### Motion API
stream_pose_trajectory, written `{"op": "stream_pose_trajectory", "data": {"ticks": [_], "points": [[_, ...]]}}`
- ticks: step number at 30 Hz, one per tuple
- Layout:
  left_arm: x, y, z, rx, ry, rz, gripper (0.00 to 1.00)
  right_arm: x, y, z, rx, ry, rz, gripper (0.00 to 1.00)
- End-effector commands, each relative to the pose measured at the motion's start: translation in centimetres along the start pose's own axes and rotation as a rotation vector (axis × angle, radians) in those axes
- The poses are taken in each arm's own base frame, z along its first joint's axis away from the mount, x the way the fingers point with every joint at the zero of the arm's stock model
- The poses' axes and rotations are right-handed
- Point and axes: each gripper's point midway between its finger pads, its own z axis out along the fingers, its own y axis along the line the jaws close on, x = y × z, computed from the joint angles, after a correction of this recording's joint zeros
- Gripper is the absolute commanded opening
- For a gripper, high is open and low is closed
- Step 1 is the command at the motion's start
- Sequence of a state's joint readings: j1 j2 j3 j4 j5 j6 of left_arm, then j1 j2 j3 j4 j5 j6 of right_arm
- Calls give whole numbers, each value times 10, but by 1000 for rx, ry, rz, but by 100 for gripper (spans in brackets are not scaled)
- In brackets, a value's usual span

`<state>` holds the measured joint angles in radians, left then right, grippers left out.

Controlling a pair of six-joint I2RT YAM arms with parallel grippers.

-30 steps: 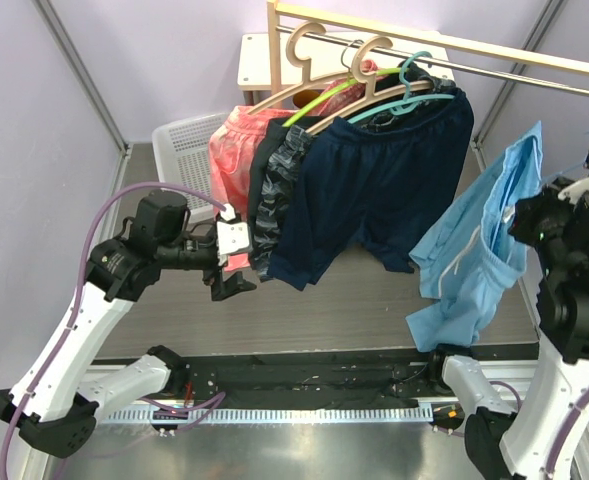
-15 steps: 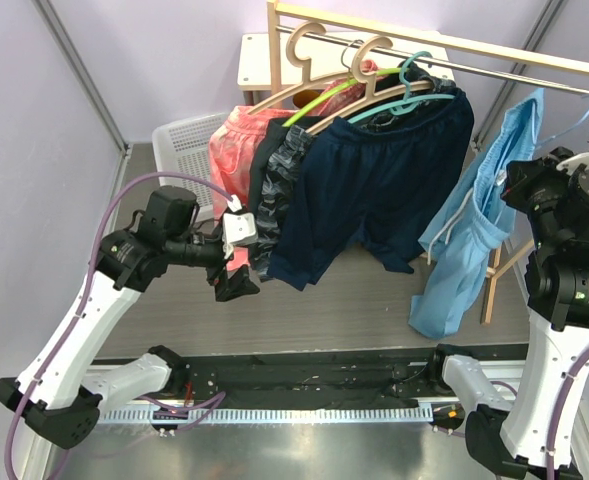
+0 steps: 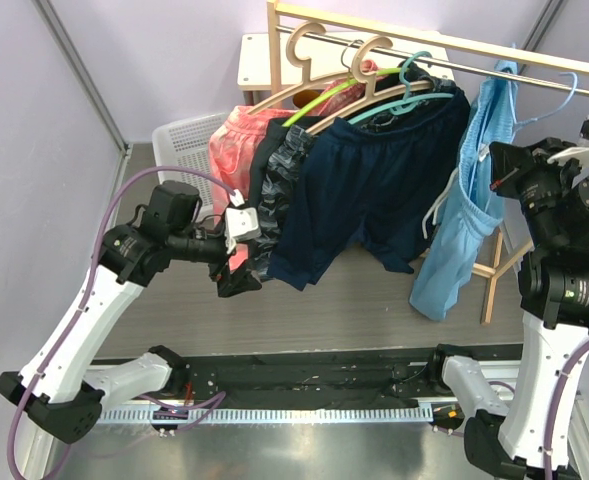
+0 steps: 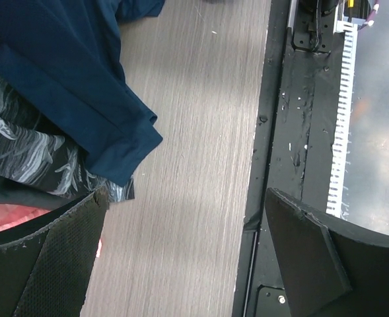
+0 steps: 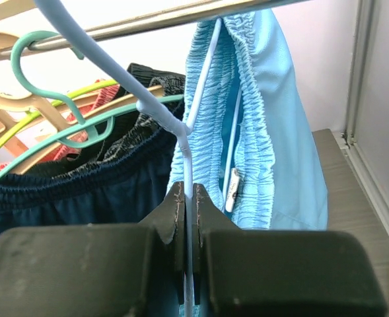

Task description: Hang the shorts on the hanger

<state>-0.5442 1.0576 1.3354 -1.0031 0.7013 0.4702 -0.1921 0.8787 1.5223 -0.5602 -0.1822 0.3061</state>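
Note:
The light-blue shorts (image 3: 469, 200) hang draped over the pale-blue wire hanger (image 3: 562, 92), right up by the metal rail at the rack's right end. In the right wrist view the elastic waist and white tag of the shorts (image 5: 267, 119) sit just beyond the hanger (image 5: 118, 74). My right gripper (image 5: 187, 198) is shut on the hanger's thin wire, and it shows from above as well (image 3: 502, 178). I cannot tell whether the hook rests on the rail. My left gripper (image 4: 181, 244) stands open and holds nothing, low beside the hanging clothes (image 3: 236, 258).
The rail (image 3: 424, 45) carries navy shorts (image 3: 374, 190), dark patterned shorts (image 3: 279, 190) and coral shorts (image 3: 236, 150) on wooden, teal and green hangers. A white basket (image 3: 184, 150) stands behind them at the left. A wooden rack leg (image 3: 494, 280) stands right of the light-blue shorts.
My right arm has lifted the hanger and shorts up and leftward to the rail. The left arm has crept slightly right, its gripper still open.

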Motion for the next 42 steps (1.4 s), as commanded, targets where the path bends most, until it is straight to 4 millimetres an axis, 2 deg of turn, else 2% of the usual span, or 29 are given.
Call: {"op": "stream_pose_trajectory", "data": {"ticks": [1, 3, 8, 12, 14, 18, 21, 30, 36, 42], "points": [[-13, -4, -4, -1, -56, 38, 100, -47, 16, 15, -64, -148, 3, 1], [-12, -4, -4, -1, -62, 51, 100, -45, 11, 21, -35, -130, 16, 1], [-5, -3, -1, 0, -56, 88, 100, -21, -4, 38, 1, -67, 15, 1], [4, -2, 3, 5, -42, 114, 100, -8, -15, 41, 36, -45, -19, 1], [7, -2, 5, 6, -41, 117, 100, -5, -14, 37, 23, -58, -43, 1], [7, -1, 6, 3, -45, 124, 100, -5, -7, 28, -28, -89, -80, 1], [7, 0, 7, 6, -44, 124, 100, -11, -8, 25, -21, -122, -114, 1], [7, -1, 4, -5, -43, 132, 100, -4, -24, 48, 40, -79, -112, 1], [12, -1, 5, -7, -35, 140, 100, -20, -19, 54, 27, -113, -116, 1], [13, 2, 7, -12, -29, 142, 100, 1, -14, 66, 18, -38, -114, 1]]}}
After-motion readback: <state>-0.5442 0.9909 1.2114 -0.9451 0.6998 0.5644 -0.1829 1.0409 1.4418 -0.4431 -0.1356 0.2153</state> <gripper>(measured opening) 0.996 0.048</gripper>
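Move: The metal rail, where the held hanger's hook is to go, lies about 15 cm ahead of the right gripper, in line with it and some 9 cm higher. The blue shorts hang on that hanger, their middle about 7 cm ahead, in line and 12 cm below; the navy shorts' waistband is roughly 14 cm ahead, 20 cm left and slightly lower. From the left hand the rail spot is some 28 cm ahead, 55 cm right and 30 cm up. Keep the right gripper shut on the hanger's near arm and push it forward about 4.5 cm. Then sink, easing back slightly, to about 5 cm below the start, and push forward again to some 7 cm in all, drifting a little right, to bring the hook over the rail; let the wrist tip slightly down. Let the open left hand sink about 2 cm. ##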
